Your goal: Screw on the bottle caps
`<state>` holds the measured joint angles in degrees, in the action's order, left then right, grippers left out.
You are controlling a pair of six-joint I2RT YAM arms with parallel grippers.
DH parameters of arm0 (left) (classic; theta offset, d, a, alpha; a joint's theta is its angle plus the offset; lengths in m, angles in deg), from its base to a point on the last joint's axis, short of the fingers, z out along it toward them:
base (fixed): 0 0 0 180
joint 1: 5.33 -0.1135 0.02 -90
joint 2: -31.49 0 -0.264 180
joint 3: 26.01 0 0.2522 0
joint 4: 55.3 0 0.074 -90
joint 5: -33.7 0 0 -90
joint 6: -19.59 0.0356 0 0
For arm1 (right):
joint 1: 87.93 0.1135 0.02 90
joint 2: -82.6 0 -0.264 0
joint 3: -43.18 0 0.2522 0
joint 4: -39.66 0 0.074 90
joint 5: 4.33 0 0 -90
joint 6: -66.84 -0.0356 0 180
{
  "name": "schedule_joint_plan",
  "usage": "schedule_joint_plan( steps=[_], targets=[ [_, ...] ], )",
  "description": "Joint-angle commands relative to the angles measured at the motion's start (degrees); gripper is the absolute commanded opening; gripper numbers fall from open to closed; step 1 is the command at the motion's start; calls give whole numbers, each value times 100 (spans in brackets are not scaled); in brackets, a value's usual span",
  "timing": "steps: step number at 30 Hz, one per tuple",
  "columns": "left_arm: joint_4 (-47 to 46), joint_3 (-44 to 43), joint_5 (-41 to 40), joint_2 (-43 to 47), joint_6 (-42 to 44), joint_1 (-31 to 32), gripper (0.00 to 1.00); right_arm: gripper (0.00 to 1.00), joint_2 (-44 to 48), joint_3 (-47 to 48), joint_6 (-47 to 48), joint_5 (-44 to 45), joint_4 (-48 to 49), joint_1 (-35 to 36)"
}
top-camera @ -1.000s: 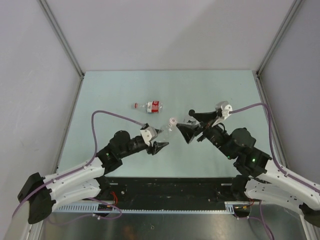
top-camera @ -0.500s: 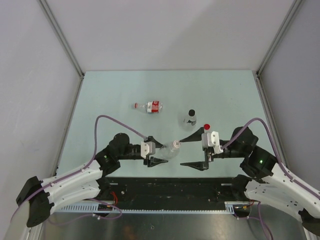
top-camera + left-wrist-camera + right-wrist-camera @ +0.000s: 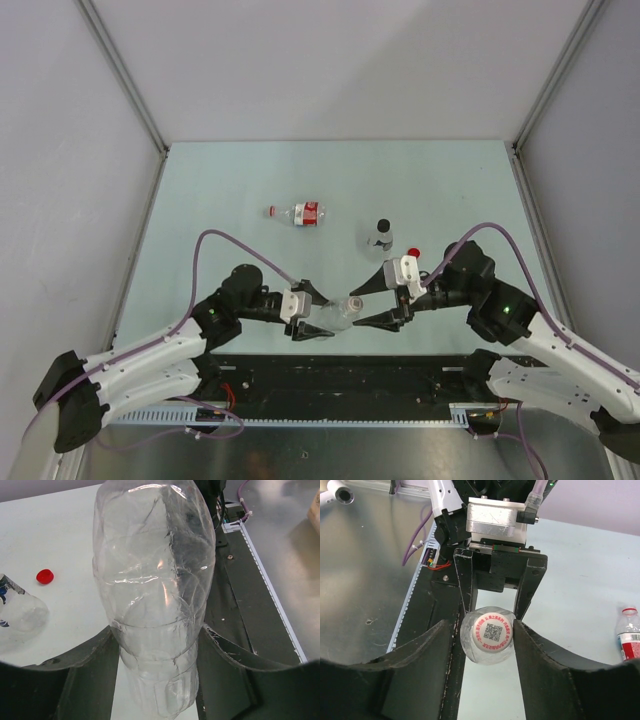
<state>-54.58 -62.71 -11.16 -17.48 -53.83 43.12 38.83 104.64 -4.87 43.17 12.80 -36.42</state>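
Observation:
My left gripper is shut on the body of a clear, unlabelled bottle, held roughly upright above the table with its neck pointing up. A white cap printed with a code sits on that neck. My right gripper faces it with its jaws open around the cap; the right finger touches, the left shows a small gap. A loose red cap lies on the table. A bottle with a black cap stands upright.
A red-and-white labelled bottle lies on its side farther back on the pale green table. Grey walls close in three sides. The black base strip and cables run along the near edge.
My right gripper swung from beside the upright bottle to the near side, faced the held bottle and narrowed its jaws around the white cap. The left arm drew the bottle nearer.

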Motion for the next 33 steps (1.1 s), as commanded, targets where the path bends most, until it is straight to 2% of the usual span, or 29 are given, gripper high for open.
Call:
schedule_joint_plan(
  steps=[1,7,11,14,16,18,21,24,27,31,33],
  targets=[
    [-77,-294,215,-25,140,-34,0,55,-40,257,-86,-103,60,-16],
    [-76,-356,134,58,110,-34,0,39,-151,257,-191,13,-9,-10],
    [-102,-457,-541,260,-69,-34,0,28,-216,250,-448,293,-84,-2],
    [-176,-582,-1444,460,-316,-34,0,16,-311,209,-1226,1390,94,138],
    [-253,-715,-2281,485,-575,-34,0,6,-392,100,-1981,2467,303,316],
    [-309,-847,-2994,426,-774,-36,0,2,-511,-24,-3011,3635,505,523],
    [-474,-961,-3531,244,-849,7,0,0,-752,-190,-4525,5753,710,969],
    [-709,-1077,-4144,-70,-869,151,0,0,-1076,-222,-5348,7212,984,1400],
    [-848,-1205,-4757,-311,-882,308,0,0,-1344,-226,-5788,7888,1422,1549],
    [-935,-1215,-5006,-399,-924,372,0,0,-1473,-226,-5925,8145,1838,1565],
    [-957,-1161,-5048,-402,-947,375,0,11,-1460,-226,-5814,8151,1972,1569]
  ],
)
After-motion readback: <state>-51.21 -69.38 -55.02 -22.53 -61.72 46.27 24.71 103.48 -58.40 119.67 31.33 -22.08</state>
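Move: The right hand's open fingers already straddle the white cap on the clear bottle, the cap's middle right at its hand point. The left hand holds this bottle lower down, neck up and leaning right, so the cap is roughly 12 cm above that hand, 6 cm to its right and level fore and aft. From the right hand, the black-capped bottle stands about 28 cm ahead, 9 cm to the right and 19 cm below; the red cap lies about 27 cm ahead, 18 cm right and 27 cm below. Almost in place, the right fingers first close on the sides of the white cap and pinch it. Keeping that pinch, the right hand then swings some 13 cm forward towards the black-capped bottle, turning about 60 degrees clockwise with a marked tilt, while the left hand keeps its grip on the clear bottle and travels forward with it some 11 cm, turning about 40 degrees counter-clockwise, so that the two twist cap against bottle in the tightening direction. ##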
